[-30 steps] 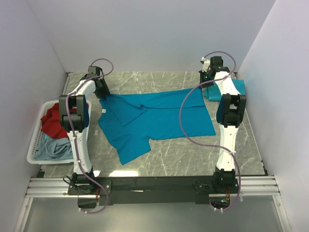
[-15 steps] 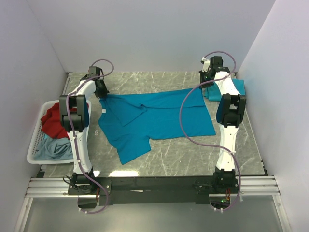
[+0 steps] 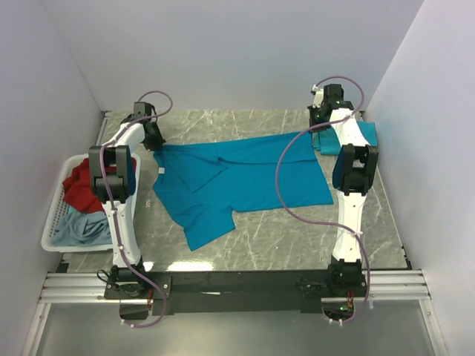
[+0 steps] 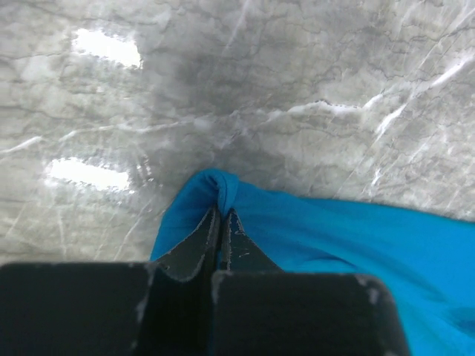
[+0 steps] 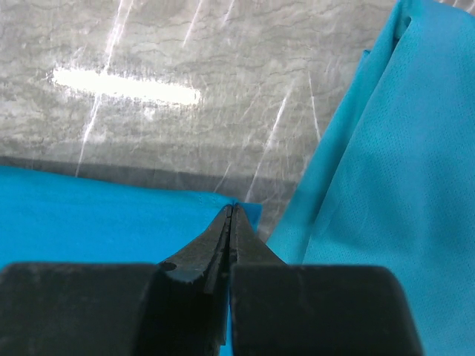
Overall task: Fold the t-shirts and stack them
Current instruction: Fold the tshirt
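A teal-blue t-shirt (image 3: 245,178) lies spread across the middle of the table, its white neck label (image 3: 159,171) at the left. My left gripper (image 3: 154,142) is shut on the shirt's far left corner, where the cloth (image 4: 223,189) bunches at the fingertips (image 4: 221,213). My right gripper (image 3: 318,132) is shut on the shirt's far right corner (image 5: 249,211), the thin edge pinched between its fingers (image 5: 233,211). A second teal t-shirt (image 3: 369,136) lies folded at the far right and shows beside the right gripper (image 5: 393,163).
A white slatted basket (image 3: 53,222) stands at the table's left edge with a red t-shirt (image 3: 80,185) and a pale grey-blue t-shirt (image 3: 78,228) in it. White walls close in on three sides. The arm bases and a rail run along the near edge.
My left gripper has closed on the shirt's far left corner. The right gripper stays shut on its corner. The shirt has barely shifted.
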Available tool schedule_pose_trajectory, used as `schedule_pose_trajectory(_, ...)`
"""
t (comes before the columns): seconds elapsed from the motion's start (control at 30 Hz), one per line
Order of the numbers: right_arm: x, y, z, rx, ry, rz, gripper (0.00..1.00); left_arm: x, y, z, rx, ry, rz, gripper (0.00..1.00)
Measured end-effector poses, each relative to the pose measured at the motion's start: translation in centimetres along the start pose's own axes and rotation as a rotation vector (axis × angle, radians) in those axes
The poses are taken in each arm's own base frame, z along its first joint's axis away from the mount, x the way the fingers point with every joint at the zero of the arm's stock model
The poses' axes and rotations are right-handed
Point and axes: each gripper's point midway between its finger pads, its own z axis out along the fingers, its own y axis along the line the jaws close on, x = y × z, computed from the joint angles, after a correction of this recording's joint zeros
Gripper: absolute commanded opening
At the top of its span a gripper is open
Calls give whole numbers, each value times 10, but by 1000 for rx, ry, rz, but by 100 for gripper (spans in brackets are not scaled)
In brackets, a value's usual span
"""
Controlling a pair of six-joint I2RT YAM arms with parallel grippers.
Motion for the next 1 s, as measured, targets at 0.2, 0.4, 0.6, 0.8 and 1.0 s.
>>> schedule_pose_trajectory(0.2, -1, -1, 0, 6, -3, 2, 0, -8, 6, -19, 40, -8, -30, 0)
schedule_pose_trajectory(0.4, -2, -1, 2, 6, -4, 2, 0, -18, -1, -31, 95, -12, -36, 1)
schedule_pose_trajectory(0.6, 2, 3, 9, 20, 8, -12, 1, -10, -2, -23, 106, 26, -33, 25)
schedule_pose_trajectory(0.8, -6, 2, 14, 78, -16, -19, 41, -3, 6, -8, 66, 61, -24, 51)
schedule_pose_trajectory(1.0, -18, 1, 10, 115, -51, -30, 52, -43, 1, -44, 58, -75, 6, 87)
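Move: Each hand grips one end of the T-shirt's far edge: the left hand has the far left corner between its fingertips, and the right has the far right corner. From the left hand, the shirt's white tag lies some 10 cm back and 3 cm right, a couple of cm lower. The basket stands about 23 cm back and 22 cm left. The folded shirt's middle is roughly 15 cm right of the right hand, 3 cm back and 3 cm below. Both hands let go of the T-shirt's far corners. The left, still pinching, first rises about 3 cm, sinks back nearly to its starting height while its fingers spread, then lifts off some 5 cm with a slight drift left. The right holds almost still, eases down about 1 cm, then opens about halfway while sliding some 2 cm forward. ##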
